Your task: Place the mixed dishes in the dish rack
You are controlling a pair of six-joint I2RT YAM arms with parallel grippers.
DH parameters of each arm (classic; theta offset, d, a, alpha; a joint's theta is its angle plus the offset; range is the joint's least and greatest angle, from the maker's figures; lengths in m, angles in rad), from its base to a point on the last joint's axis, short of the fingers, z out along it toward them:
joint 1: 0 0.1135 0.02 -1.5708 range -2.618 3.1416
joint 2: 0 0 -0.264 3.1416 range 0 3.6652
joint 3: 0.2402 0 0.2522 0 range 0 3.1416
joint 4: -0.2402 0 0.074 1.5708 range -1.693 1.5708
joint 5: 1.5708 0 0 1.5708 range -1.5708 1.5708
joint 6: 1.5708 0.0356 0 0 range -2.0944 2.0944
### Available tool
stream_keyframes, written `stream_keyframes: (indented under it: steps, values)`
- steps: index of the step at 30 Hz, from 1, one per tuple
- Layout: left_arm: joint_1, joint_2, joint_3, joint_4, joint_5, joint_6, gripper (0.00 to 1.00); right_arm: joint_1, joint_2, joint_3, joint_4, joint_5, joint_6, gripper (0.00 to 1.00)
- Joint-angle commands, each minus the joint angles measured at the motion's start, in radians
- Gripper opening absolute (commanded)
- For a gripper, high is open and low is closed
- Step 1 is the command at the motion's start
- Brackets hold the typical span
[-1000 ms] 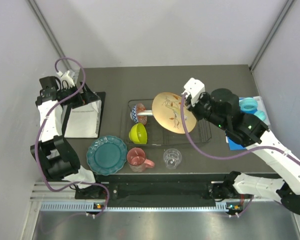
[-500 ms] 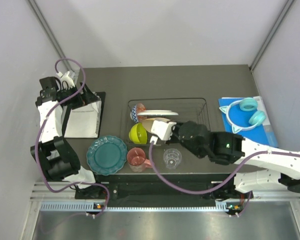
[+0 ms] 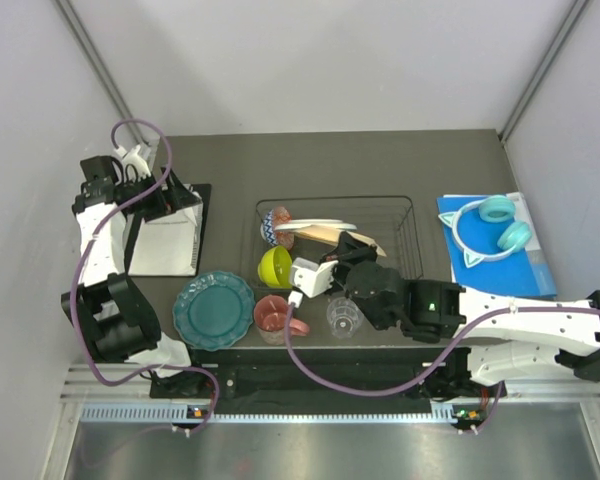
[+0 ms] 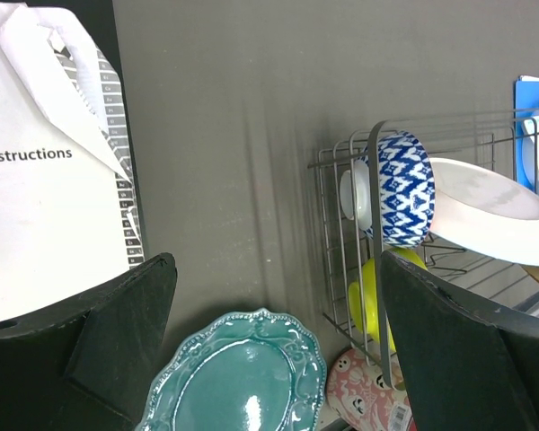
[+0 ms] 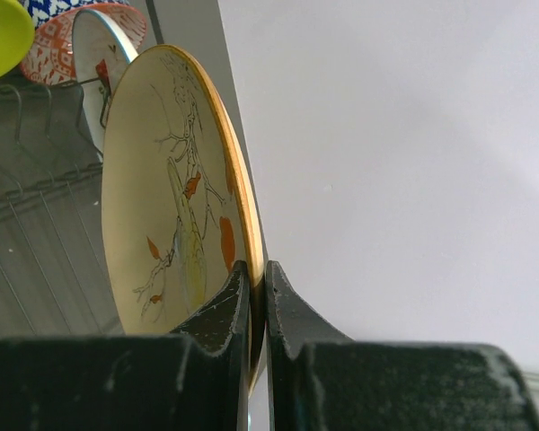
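The dish rack (image 3: 405, 235) of thin wire holds the blue-patterned small bowl (image 3: 275, 229), the lime-green bowl (image 3: 275, 267) and the white plate with red spots (image 3: 315, 224), which stands on edge. My right gripper (image 3: 352, 252) is shut on the rim of the peach floral plate (image 5: 166, 197). It holds that plate upright in the rack, just in front of the white plate. The teal scalloped plate (image 3: 213, 310), pink mug (image 3: 276, 315) and clear glass (image 3: 345, 316) sit on the table before the rack. High over the table's left side, my left gripper (image 4: 277, 296) is open and holds nothing.
A clipboard with white paper (image 3: 165, 235) lies at the left, under my left arm. Turquoise headphones (image 3: 492, 228) rest on a blue sheet right of the rack. Grey walls close in the table's back and sides.
My right arm swung from above the rack's right side to its near side, turning the peach plate on edge and lowering it into the rack. The left arm stayed still.
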Motion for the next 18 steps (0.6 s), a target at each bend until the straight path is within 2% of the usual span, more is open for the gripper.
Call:
stream_keyframes:
  steps: [1,11,18]
  values:
    - [-0.002,-0.045,-0.008,0.006,0.007,0.015,0.99,0.020,-0.022,0.008,0.177,0.050,-0.062,0.00]
    - [-0.002,-0.053,-0.024,0.006,-0.001,0.015,0.99,0.020,-0.020,-0.079,0.182,-0.003,-0.067,0.00]
    - [-0.002,-0.045,-0.024,0.006,0.016,0.043,0.99,0.020,-0.011,-0.150,0.220,0.017,-0.142,0.00]
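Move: The right hand holds the peach plate by its rim above the rack. The slot for the plate lies about 6 cm ahead of that hand, 4 cm left and 15 cm below. The white plate stands roughly 6 cm beyond that slot and 7 cm to its left. From the right hand, the green bowl is some 8 cm ahead, 19 cm left and 24 cm down. From the left hand, the slot lies about 35 cm right, 10 cm back and 5 cm below. Keeping its pinch on the peach plate's rim, the right hand hangs nearly still for a moment. It then lowers the plate about 5 cm, almost straight down into the rack, on the near side of the white plate. On the way the wrist rolls just under 10 degrees, dipping its left side, and the fingers stay shut. ##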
